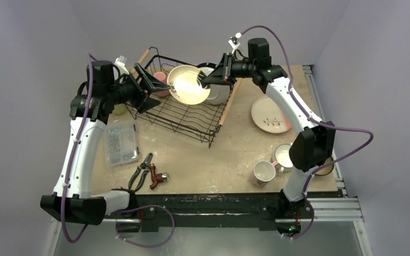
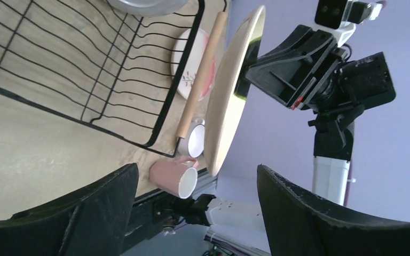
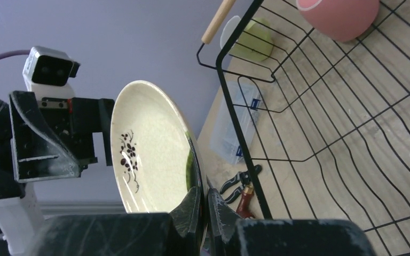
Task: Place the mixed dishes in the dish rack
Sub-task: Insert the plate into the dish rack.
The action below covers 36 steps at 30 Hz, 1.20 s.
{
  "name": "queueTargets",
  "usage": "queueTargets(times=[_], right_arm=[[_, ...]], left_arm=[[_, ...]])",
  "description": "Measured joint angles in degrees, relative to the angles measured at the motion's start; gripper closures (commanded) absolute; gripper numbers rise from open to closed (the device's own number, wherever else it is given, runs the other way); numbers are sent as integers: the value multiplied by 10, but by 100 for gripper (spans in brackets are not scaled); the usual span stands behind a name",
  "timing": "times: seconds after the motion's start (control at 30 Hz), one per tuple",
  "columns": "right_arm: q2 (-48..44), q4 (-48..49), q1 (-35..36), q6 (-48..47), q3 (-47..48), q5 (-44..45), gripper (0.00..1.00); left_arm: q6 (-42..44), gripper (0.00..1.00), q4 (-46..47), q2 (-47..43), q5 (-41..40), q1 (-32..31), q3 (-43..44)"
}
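Observation:
My right gripper (image 3: 205,208) is shut on the rim of a cream plate (image 3: 149,149) with a dark flower print. It holds the plate (image 1: 188,84) face up above the black wire dish rack (image 1: 181,114). My left gripper (image 2: 197,202) is open at the plate's far rim (image 2: 232,101), its fingers (image 2: 309,208) apart on either side and not touching it. A pink mug (image 3: 339,18) lies inside the rack. On the table to the right are a second plate (image 1: 270,114), a pink mug (image 1: 264,172) and a white mug (image 1: 283,154).
A white dish (image 1: 219,92) stands at the rack's back right corner. A yellow-green mug (image 3: 253,40) sits left of the rack. A clear plastic box (image 1: 120,141) lies near it on the left. Pliers (image 1: 141,170) and a red-handled tool (image 1: 157,178) lie near the front edge.

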Motion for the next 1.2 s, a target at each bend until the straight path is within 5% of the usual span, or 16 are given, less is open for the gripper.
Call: queueTargets(times=[0.23, 0.57, 0.83, 1.2], right_arm=[[24, 0, 22, 0, 16, -31, 100], [57, -20, 42, -11, 47, -44, 100], [57, -30, 48, -16, 64, -42, 100], [57, -131, 53, -110, 130, 21, 32]], left_arm=[[-53, 32, 79, 0, 30, 0, -50], [-74, 64, 95, 0, 29, 0, -61], [-71, 100, 79, 2, 28, 0, -63], [-78, 100, -49, 34, 10, 9, -16]])
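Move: The cream plate hangs upright-ish in the right hand's fingers, its middle about 6 cm left of them, 1 cm back and slightly lower; the open left gripper waits some 15 cm left of the right hand and 6 cm back. From the left hand the plate lies about 9 cm right, 5 cm ahead and 3 cm lower. Well below the left hand, the pink mug stands roughly 17 cm ahead and 4 cm left, the white-backed plate 19 cm ahead and 17 cm right. The cream plate changes hands above the rack: the right hand carries it about 4 cm left and 2 cm back to the left gripper, turning some 10 degrees counter-clockwise. The left hand edges forward and right, pinches the plate's near-left rim, then sinks about 3 cm, tipping down some 15 degrees, while the right fingers open around the opposite rim. ##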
